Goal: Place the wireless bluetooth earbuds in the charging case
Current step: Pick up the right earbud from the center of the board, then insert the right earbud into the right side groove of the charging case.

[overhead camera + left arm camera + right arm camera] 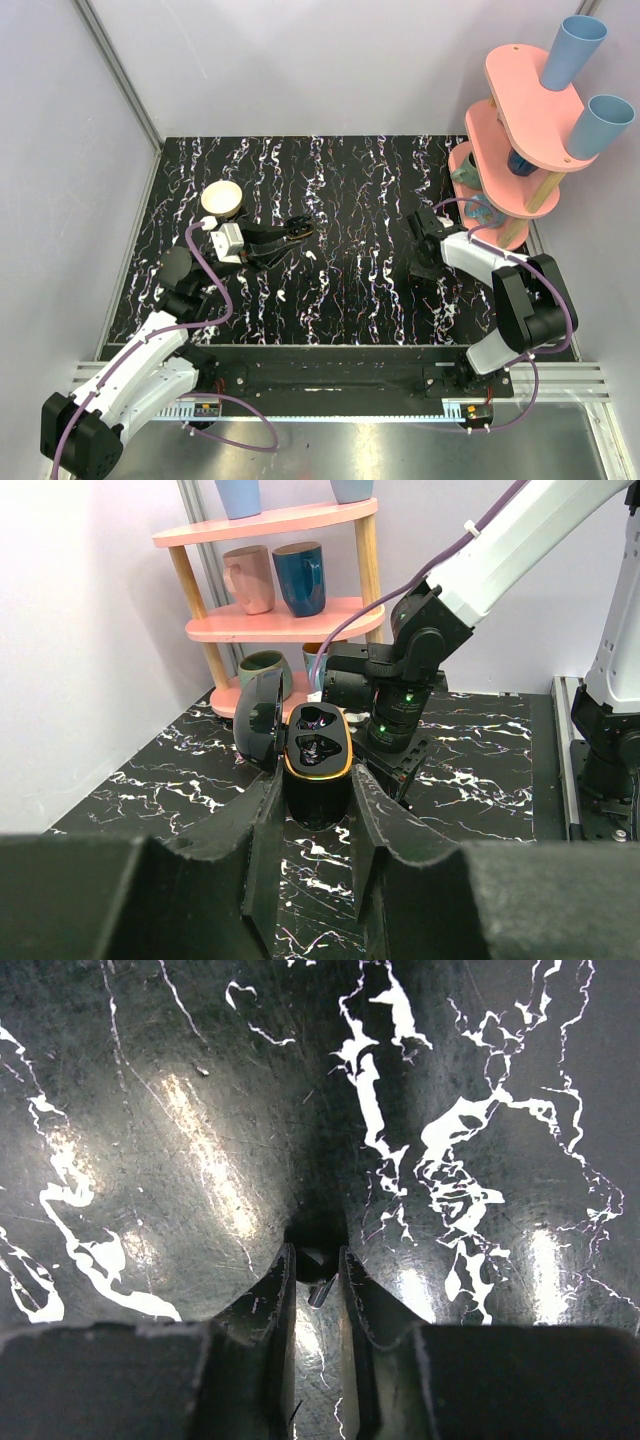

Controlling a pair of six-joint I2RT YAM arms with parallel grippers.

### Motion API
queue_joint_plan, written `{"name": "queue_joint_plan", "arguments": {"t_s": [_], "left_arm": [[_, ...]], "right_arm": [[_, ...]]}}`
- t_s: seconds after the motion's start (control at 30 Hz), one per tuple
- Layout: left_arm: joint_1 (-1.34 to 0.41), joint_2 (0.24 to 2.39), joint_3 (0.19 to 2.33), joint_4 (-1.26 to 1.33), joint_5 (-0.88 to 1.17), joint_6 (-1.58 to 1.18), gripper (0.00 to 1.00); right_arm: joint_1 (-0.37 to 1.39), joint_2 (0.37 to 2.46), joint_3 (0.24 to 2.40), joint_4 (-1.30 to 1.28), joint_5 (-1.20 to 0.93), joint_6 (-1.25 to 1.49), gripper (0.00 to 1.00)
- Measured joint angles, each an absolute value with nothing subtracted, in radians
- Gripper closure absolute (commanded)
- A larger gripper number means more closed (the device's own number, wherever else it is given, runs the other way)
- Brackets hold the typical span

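Note:
The charging case point(318, 770) that shows is black with a gold rim, not cream. Its lid point(258, 720) is swung open to the back, and two dark wells face up. My left gripper point(318, 798) is shut on the case's lower body and holds it above the marble table; from above the gripper point(295, 232) sits left of centre. My right gripper point(318, 1272) points down at the table, right of centre point(420, 268). It is shut on a small dark earbud point(316, 1260) with a shiny stem. No white earbuds show.
A pink three-tier shelf point(520, 130) with blue cups point(575, 50) and mugs point(300, 575) stands at the back right, close behind the right arm point(400, 680). A cream round object point(220, 197) sits on the table at the back left.

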State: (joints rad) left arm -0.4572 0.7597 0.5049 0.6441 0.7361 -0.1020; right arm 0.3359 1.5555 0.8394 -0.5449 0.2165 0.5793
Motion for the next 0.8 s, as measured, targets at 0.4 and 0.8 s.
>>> {"name": "queue_joint_plan", "arguments": {"t_s": [0.4, 0.8], "left_arm": [[-0.457, 0.760, 0.522, 0.620, 0.731, -0.102, 1.00], [-0.457, 0.770, 0.561, 0.593, 0.695, -0.146, 1.00]], "right_arm": [[0.460, 1.295, 0.900, -0.496, 0.305, 0.446, 0.98], [0.666, 1.104, 1.106, -0.263, 0.434, 0.133, 0.97]]}}
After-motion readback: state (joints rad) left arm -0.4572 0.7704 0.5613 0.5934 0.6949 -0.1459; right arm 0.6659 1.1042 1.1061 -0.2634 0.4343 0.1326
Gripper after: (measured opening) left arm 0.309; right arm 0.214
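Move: The right earbud is already pinched in the right hand down on the board. From there the charging case sits roughly 28 cm to the left, 5 cm back and 32 cm higher. The white square box lies about 45 cm left and 3 cm ahead, the patterned mug some 18 cm right and 13 cm ahead. The left hand still holds the case about 2 cm to the right of its hand point. The right hand lifts the pinched earbud about 30 cm, veering left towards the case, fingers tilting up 55 degrees. ##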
